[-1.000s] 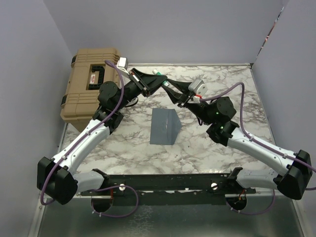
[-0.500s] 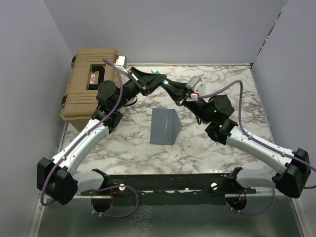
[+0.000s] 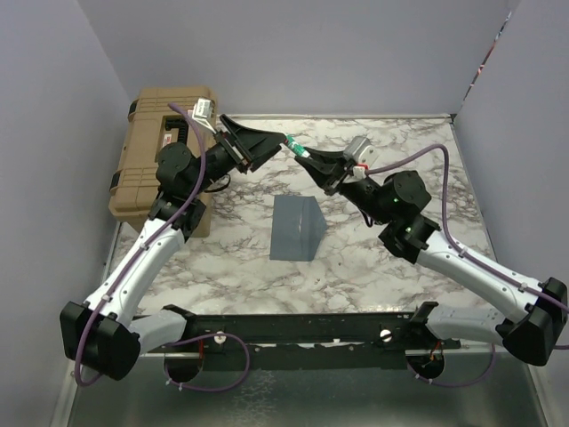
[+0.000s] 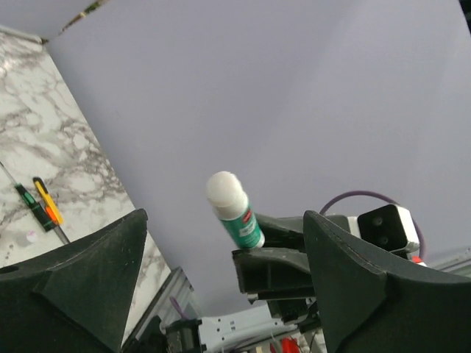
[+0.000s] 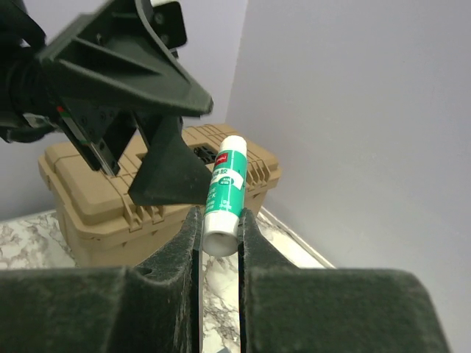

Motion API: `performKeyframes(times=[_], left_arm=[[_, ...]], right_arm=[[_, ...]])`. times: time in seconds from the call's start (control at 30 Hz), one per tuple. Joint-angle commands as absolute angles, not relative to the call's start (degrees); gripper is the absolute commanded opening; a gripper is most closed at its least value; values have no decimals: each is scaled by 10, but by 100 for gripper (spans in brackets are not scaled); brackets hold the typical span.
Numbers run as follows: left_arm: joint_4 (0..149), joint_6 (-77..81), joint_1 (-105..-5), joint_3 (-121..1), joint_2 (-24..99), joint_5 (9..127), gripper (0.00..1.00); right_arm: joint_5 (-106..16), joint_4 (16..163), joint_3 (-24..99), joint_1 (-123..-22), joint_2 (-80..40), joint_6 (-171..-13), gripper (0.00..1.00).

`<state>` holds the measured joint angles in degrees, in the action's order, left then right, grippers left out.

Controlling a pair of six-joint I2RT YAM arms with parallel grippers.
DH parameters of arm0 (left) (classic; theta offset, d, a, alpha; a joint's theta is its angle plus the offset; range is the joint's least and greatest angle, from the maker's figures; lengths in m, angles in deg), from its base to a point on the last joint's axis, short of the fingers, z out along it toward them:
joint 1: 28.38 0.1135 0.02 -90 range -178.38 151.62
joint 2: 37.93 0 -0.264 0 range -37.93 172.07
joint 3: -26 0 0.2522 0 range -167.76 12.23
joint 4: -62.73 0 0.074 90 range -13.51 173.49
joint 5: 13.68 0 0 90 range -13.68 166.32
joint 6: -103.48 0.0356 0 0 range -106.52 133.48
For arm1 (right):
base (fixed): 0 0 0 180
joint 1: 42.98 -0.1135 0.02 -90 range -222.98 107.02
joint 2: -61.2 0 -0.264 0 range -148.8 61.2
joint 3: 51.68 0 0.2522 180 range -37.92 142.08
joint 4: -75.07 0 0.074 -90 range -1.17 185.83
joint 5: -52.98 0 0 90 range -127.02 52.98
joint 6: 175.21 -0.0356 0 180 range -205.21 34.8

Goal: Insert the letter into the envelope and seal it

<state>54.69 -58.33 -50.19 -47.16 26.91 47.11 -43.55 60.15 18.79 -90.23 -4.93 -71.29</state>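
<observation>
The slate blue-grey envelope (image 3: pixel 297 228) lies flat at the middle of the table, flap folded down. The letter is out of view. My right gripper (image 3: pixel 307 158) is raised behind the envelope and is shut on a green-and-white glue stick (image 5: pixel 224 191), gripping its lower end. The stick's white tip (image 4: pixel 234 209) points toward my left gripper (image 3: pixel 267 149). The left gripper is open and empty. Its fingers (image 4: pixel 88 272) stand wide on either side of the stick's tip without touching it.
A big tan hard case (image 3: pixel 160 151) stands at the table's far left edge, just behind the left arm. Two small pen-like tools (image 4: pixel 40 206) lie on the marble top. Grey walls close the back and both sides.
My left arm has drawn back to the left, leaving a gap to the glue stick, and its jaws look wider. My right gripper keeps the stick. The envelope has not moved.
</observation>
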Motion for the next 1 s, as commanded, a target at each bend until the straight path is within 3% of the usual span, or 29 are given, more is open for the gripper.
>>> performKeyframes(times=[0.0,0.13,0.37,0.63,0.73,0.77,0.97], left_arm=[[548,-585,-494,-464,283,402,86],[536,-608,-489,-468,290,383,84],[531,-619,-484,-419,273,348,39],[532,-624,-476,-377,247,366,1],[512,-640,-476,-365,250,370,0],[504,-649,-476,-363,251,371,0],[453,-719,-475,-355,251,375,0]], right_arm=[[-454,613,175,-900,-35,-733,1],[-478,627,176,-899,-36,-734,1],[-508,638,175,-899,-46,-740,1],[-553,645,169,-899,-55,-729,1],[-544,639,167,-899,-58,-734,1],[-539,633,167,-899,-61,-737,3],[-532,539,165,-899,-106,-755,45]])
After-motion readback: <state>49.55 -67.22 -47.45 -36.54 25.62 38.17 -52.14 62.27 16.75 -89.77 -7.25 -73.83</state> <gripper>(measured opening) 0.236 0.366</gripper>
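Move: About 5 cm to the left hand's right, level with it in reach and height, is the glue stick, its free white end turned towards the open left fingers. The right hand still holds it by the other end, so its middle is some 2 cm ahead, 2 cm left and 2 cm above that hand. The envelope is on the table roughly 38 cm below the left hand, 3 cm ahead and 5 cm right. The tan case stands some 20 cm ahead, 31 cm left and 30 cm lower. Sinking about 6 cm with a slight draw back, the left hand turns its fingertips downward and clockwise and shuts them on the free end of the glue stick. The right hand brings the stick down about 4.5 cm and 2.5 cm left towards them, drawing back slightly, then opens partway late on, once the left fingers have closed. ##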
